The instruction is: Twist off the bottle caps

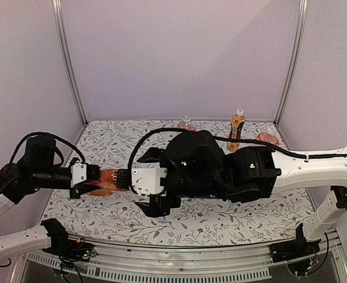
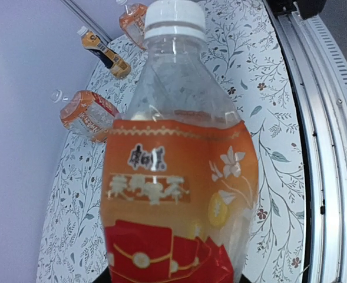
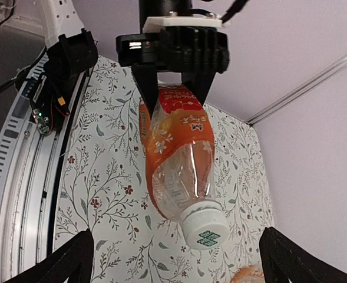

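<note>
My left gripper (image 1: pixel 101 181) is shut on the lower body of a squat clear bottle (image 2: pixel 179 177) with an orange and red label, holding it level above the table. Its white cap (image 3: pixel 205 227) points at my right gripper (image 3: pixel 176 236). The right gripper is wide open, one finger (image 3: pixel 73 259) on each side of the cap and well clear of it. In the top view the right gripper (image 1: pixel 139 181) sits just right of the bottle's neck. The left wrist view shows the bottle close up, with the cap (image 2: pixel 174 17) at the top.
At the back of the table stand a taller slim orange-and-black bottle (image 1: pixel 237 130) with a white cap and a squat bottle (image 1: pixel 187 124). Another squat bottle (image 1: pixel 267 138) stands at the back right corner. The metal rail (image 2: pixel 323 147) runs along the near edge.
</note>
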You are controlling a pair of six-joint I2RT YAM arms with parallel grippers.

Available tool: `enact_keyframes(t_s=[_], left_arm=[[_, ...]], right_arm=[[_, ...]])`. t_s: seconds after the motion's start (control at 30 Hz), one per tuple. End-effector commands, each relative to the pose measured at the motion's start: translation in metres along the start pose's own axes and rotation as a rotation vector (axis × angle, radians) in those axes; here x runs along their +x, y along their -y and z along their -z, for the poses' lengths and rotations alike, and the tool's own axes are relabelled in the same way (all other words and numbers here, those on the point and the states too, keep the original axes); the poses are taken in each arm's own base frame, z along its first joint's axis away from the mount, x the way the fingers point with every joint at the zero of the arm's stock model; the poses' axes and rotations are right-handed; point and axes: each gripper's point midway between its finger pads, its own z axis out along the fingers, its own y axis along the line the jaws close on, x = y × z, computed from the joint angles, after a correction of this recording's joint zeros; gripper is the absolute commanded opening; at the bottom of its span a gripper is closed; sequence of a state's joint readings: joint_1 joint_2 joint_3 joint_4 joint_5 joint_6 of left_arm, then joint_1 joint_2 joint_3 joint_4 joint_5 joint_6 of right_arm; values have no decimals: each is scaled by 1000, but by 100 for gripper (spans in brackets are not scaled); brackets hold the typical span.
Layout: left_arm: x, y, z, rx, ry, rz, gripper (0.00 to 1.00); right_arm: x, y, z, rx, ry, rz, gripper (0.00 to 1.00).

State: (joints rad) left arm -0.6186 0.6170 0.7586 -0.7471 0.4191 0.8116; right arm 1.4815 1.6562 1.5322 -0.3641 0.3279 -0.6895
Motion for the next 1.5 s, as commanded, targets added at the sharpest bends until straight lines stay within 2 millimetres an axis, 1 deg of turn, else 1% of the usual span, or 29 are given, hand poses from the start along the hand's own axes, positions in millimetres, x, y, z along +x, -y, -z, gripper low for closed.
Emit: enact_keyframes(t_s=[0.0, 0.03, 0.07, 0.1, 0.13, 0.2, 0.27, 0.37, 0.53, 0.6, 0.77, 0.8, 0.83, 0.93, 1.03, 1.13, 1.2, 1.23, 1.27, 1.3, 1.33, 1.37, 1.4, 1.43, 1.47], left_arm=[[8, -35, -2, -188, -39, 7, 22], [10, -38, -2, -202, -47, 3, 22], [11, -39, -3, -211, -54, 1, 23], [12, -40, -3, -217, -57, -2, 23], [13, -41, -3, -219, -61, -4, 23], [12, -40, -3, -217, -58, -2, 23], [12, -41, -3, -216, -57, -2, 23], [13, -40, -3, -218, -63, -5, 23], [16, -39, -5, -213, -69, -13, 23], [16, -38, -5, -211, -69, -13, 23], [18, -39, -5, -214, -77, -20, 23], [18, -39, -5, -214, -78, -21, 23], [18, -39, -5, -215, -78, -23, 23], [17, -39, -5, -213, -73, -23, 23], [16, -39, -5, -212, -71, -25, 23], [16, -38, -5, -213, -70, -24, 23], [16, -37, -5, -204, -71, -23, 23], [16, -35, -5, -197, -69, -24, 23], [16, -32, -5, -179, -69, -26, 22], [16, -27, -5, -158, -66, -26, 22], [16, -22, -5, -130, -61, -31, 22], [15, -14, -5, -90, -55, -39, 22], [15, -5, -5, -47, -48, -45, 22], [14, 3, -4, -7, -38, -54, 22], [13, 11, -3, 35, -30, -57, 22]], right_arm=[[-15, 41, 8, -115, 142, -670, 99], [-11, 49, 3, -121, 132, -830, 98], [-4, 57, -2, -121, 121, -929, 95], [2, 60, -9, -140, 108, -1054, 91], [13, 68, -15, -148, 94, -1148, 88], [28, 69, -27, -168, 34, -1397, 79], [35, 67, -36, -211, 1, -1533, 72], [39, 59, -44, -227, -46, -1552, 65], [38, 50, -49, -274, -71, -1552, 47], [38, 47, -50, -284, -81, -1551, 42], [30, 39, -50, -356, -88, -1544, 42], [31, 38, -51, -358, -95, -1544, 39], [33, 35, -52, -360, -104, -1543, 35], [33, 35, -51, -359, -107, -1539, 19], [31, 37, -51, -358, -97, -1523, 0], [28, 38, -49, -371, -85, -1479, 0], [25, 36, -44, -372, -79, -1400, 0], [24, 34, -40, -354, -80, -1323, 0], [26, 34, -37, -284, -94, -1234, 0], [26, 30, -30, -238, -97, -1055, 0], [22, 22, -21, -206, -99, -872, 0], [22, 12, -17, -163, -112, -697, 0], [23, 3, -11, -133, -116, -471, 0], [26, -7, -7, -99, -136, -324, 0], [25, -15, 0, -73, -138, -154, 0]])
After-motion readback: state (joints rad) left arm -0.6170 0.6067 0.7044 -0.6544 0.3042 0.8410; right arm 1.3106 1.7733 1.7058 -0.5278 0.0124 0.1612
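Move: The white cap of the bottle that the left hand already holds tipped on its side lies just off the right hand's wide-open fingers: some 2 cm ahead, 1 cm to the left and 1 cm lower. From the left hand the cap is about 12 cm to the right, level with it. One standing bottle is about 22 cm ahead and 16 cm right of the right hand, the juice bottle about 25 cm ahead and 31 cm right; both middles are around 10 cm lower. The cap gets a fresh grip: the right hand swings forward about 10 cm in a shallow arc up and down, rolling some 80 degrees clockwise as seen looking along its fingers, eases back and pinches the cap. It then starts unscrewing, rolling back 30-odd degrees while drawing back 3 cm. The left hand keeps its hold, swings the bottle some 4 cm forward, waits, then comes back slightly. ##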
